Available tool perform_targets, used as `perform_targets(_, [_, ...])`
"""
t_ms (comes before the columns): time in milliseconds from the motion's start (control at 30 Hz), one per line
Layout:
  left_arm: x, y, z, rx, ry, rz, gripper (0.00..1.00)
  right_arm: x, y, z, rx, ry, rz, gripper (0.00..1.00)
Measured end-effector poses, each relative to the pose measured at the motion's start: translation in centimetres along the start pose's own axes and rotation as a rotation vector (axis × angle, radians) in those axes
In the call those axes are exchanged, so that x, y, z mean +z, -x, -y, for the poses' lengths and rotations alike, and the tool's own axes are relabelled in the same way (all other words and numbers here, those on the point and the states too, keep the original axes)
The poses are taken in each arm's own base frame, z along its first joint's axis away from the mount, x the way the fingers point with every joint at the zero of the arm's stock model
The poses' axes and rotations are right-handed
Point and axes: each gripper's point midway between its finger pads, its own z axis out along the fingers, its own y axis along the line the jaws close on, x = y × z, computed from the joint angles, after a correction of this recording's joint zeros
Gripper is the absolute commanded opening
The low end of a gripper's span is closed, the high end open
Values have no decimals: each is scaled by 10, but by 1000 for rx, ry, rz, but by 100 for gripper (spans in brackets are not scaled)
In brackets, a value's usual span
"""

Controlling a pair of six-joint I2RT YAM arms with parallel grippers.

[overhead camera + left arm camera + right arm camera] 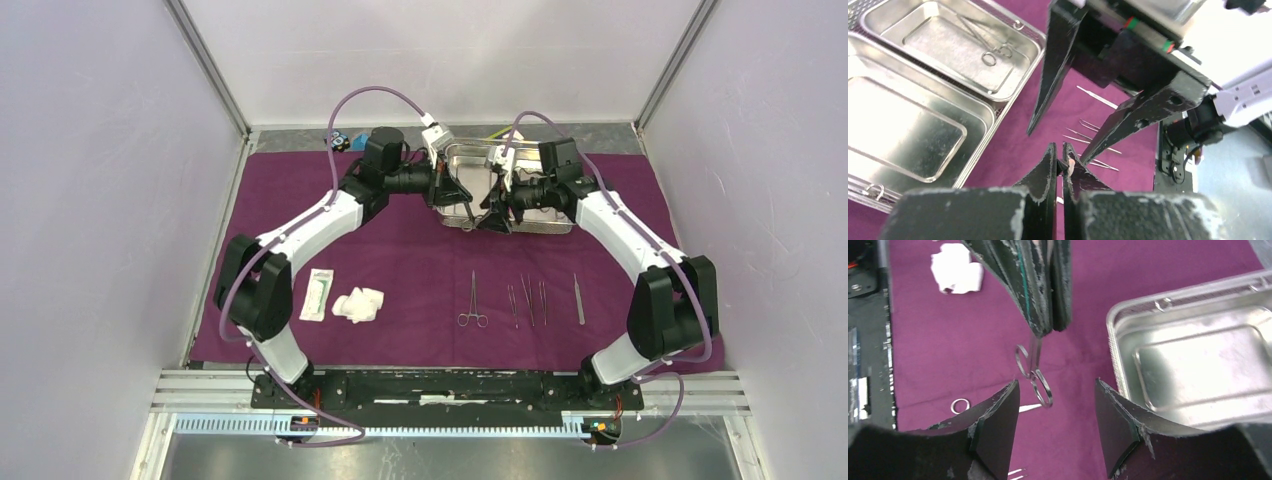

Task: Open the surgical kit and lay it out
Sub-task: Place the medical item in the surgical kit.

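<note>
Both grippers meet above the dark-purple cloth (400, 270), just in front of the steel tray (470, 160). My left gripper (1059, 149) is shut on the tip end of a slim scissors-like clamp (1035, 372). The clamp hangs from it with its ring handles down, as the right wrist view shows. My right gripper (1056, 385) is open, its fingers on either side of the rings and not touching them. A second clamp (993, 50) lies in the tray's far compartment (948, 35). The near compartment (898, 125) holds nothing.
Several clamps and tweezers (527, 300) lie in a row on the cloth at front centre. White gauze (358, 304) and a flat white packet (317, 294) lie at front left. Small blocks (342, 140) sit behind the cloth at back left. Grey walls close both sides.
</note>
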Motion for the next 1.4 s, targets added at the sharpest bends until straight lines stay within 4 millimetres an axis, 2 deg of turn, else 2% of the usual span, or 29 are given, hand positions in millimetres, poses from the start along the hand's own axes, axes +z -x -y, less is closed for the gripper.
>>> perform_targets(167, [-9, -1, 20, 83, -90, -10, 2, 14, 3, -32, -40, 128, 22, 59])
perform_targets(300, [-10, -14, 23, 95, -120, -35, 2, 21, 1, -51, -65, 201, 24, 49])
perform_targets(433, [-12, -23, 24, 113, -128, -50, 2, 20, -3, -59, -72, 243, 22, 42])
perform_targets(567, [-17, -23, 29, 146, -139, -47, 2, 23, -12, -62, -60, 270, 8, 37])
perform_targets(633, [-19, -22, 31, 159, -142, -42, 2, 24, -15, -63, -52, 279, 3, 31])
perform_targets(800, [-21, -22, 36, 167, -153, -41, 3, 26, -18, -63, -52, 288, 2, 3])
perform_targets(967, [-22, -20, 37, 190, -142, -33, 32, 25, -16, -62, 1, 280, 2, 0])
perform_targets(1033, [-23, -17, 31, 183, -96, -28, 51, 28, -13, -57, 6, 260, 20, 0])
perform_targets(1100, [-25, -14, 22, 162, -31, -22, 63, 30, -11, -53, 31, 222, 36, 0])
perform_targets(1233, [-31, -6, -2, 53, 156, -10, 69, 32, -7, -41, 114, 116, 44, 0])
perform_targets(1400, [-39, 11, -23, -75, 345, 27, 69, 38, 7, -22, 224, -3, 75, 0])
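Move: The item's ring handles stick out of the left hand's closed fingers, about 6 cm back, 2 cm right and 5 cm below that hand. The right hand's open fingers are some 4 cm back, 5 cm right and 5 cm below it. From the right hand the handles lie about 4 cm left, 2 cm back and level. The steel tray's middle is 7 cm ahead, 6 cm right and 12 cm below; the laid-out clamp is 19 cm back, 1 cm left and 15 cm lower. The right fingers pinch the medical item at its handle end after the hand travels about 6 cm back, 3 cm left and slightly down. The left hand, still gripping it, draws back 5 cm, then opens wide and lets go, swinging forward some 6 cm and left, about 30 degrees counter-clockwise. Holding on, the right goes forward 5 cm, turning clockwise. ##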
